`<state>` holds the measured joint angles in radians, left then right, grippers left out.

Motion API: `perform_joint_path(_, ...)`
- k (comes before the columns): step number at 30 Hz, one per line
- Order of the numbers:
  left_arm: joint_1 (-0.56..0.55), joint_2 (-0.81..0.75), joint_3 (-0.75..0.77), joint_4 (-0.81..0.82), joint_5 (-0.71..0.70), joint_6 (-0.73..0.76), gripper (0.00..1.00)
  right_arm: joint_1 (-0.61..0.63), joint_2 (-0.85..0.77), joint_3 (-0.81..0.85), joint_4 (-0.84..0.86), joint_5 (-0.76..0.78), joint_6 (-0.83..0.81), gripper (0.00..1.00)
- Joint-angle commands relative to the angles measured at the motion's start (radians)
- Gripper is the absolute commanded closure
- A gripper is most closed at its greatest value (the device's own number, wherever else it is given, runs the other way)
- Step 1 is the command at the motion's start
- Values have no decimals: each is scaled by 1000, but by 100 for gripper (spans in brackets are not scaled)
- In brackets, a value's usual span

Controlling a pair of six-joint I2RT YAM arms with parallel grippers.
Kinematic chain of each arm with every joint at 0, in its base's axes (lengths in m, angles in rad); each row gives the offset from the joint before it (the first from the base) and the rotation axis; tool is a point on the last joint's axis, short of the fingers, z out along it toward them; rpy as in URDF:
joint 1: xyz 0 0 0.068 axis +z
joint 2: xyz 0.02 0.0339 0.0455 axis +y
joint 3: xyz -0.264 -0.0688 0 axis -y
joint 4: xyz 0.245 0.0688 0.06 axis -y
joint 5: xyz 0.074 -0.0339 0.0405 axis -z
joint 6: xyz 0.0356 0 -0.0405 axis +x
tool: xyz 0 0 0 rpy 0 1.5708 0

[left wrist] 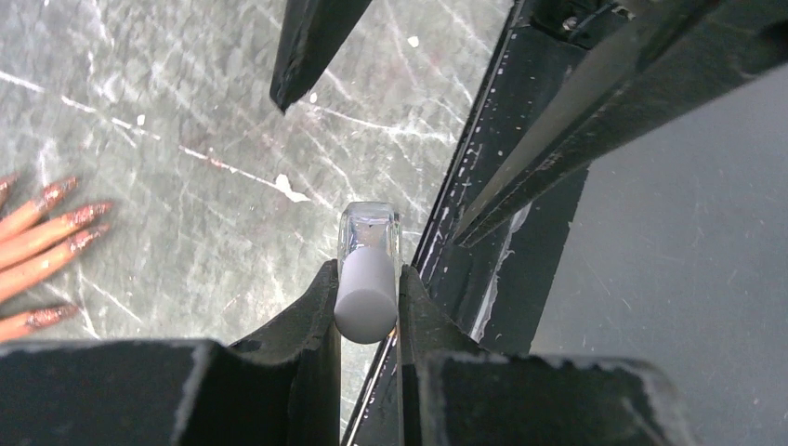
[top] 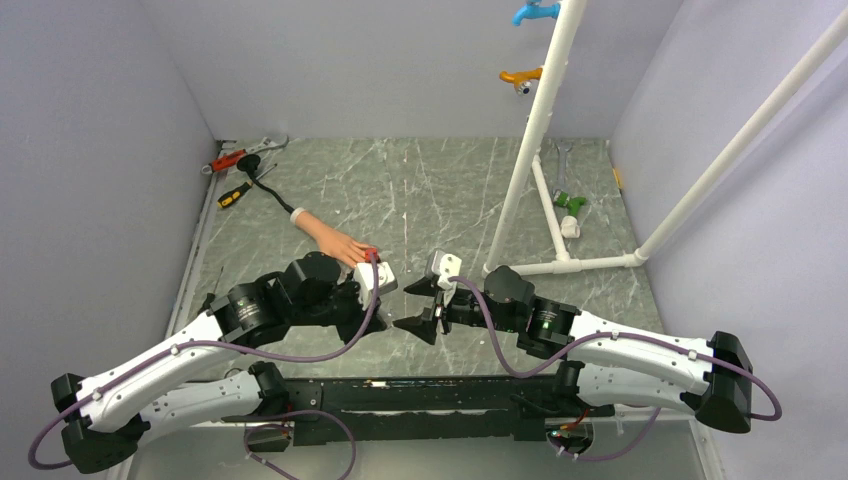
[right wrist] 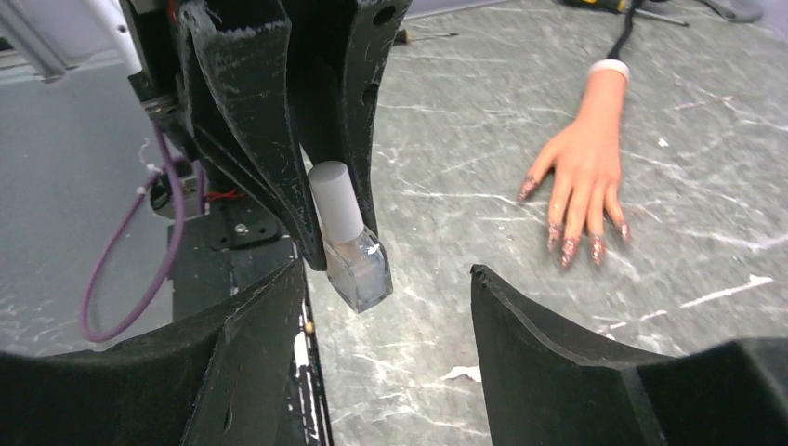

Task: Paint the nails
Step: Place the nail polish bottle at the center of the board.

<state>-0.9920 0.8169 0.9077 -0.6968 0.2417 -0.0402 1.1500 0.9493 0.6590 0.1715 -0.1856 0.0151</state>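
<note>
My left gripper (left wrist: 367,271) is shut on the white cap (left wrist: 365,295) of a small clear bottle (left wrist: 369,228), held in the air over the table. The right wrist view shows the bottle (right wrist: 358,271) hanging from the left fingers (right wrist: 251,121). My right gripper (right wrist: 388,271) stands open, its fingers on either side of the bottle and apart from it. The flesh-coloured mannequin hand (top: 335,243) lies palm down behind the left wrist. Its glittery reddish nails (right wrist: 567,249) point toward the arms, also seen as nails (left wrist: 58,232) in the left wrist view. In the top view the left gripper (top: 362,322) faces the right gripper (top: 415,307).
A white pipe frame (top: 525,150) rises at the right of the table with blue and orange pieces clipped high on it. A wrench (top: 245,152) and a screwdriver (top: 235,196) lie at the back left. A black rail (top: 420,395) runs along the near edge.
</note>
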Motion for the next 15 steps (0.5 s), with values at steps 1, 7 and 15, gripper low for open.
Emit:
perform_joint_path(1,-2,32,-4,57,-104,-93,100,3,-21,34,-2,122,-6,33)
perform_joint_path(7,-2,64,-34,94,-187,-183,100,2,-46,8,14,246,2,31)
perform_joint_path(15,-2,139,-80,148,-303,-287,100,1,-43,8,-5,421,20,30)
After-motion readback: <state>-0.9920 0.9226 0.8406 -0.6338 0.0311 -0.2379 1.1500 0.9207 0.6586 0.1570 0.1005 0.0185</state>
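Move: The left hand holds the capped nail polish bottle over the board's front edge; the board's centre lies roughly 22 cm ahead, 5 cm right and 17 cm below. The model hand's fingertips are about 22 cm ahead and 3 cm left, the white mark 10 cm ahead and 4 cm right, all on the board. From the empty right hand, the centre is some 21 cm ahead, 2 cm right, 20 cm below. Left hand sinks about 5 cm and forward with the bottle towards board centre; open right hand swings forward-right. ##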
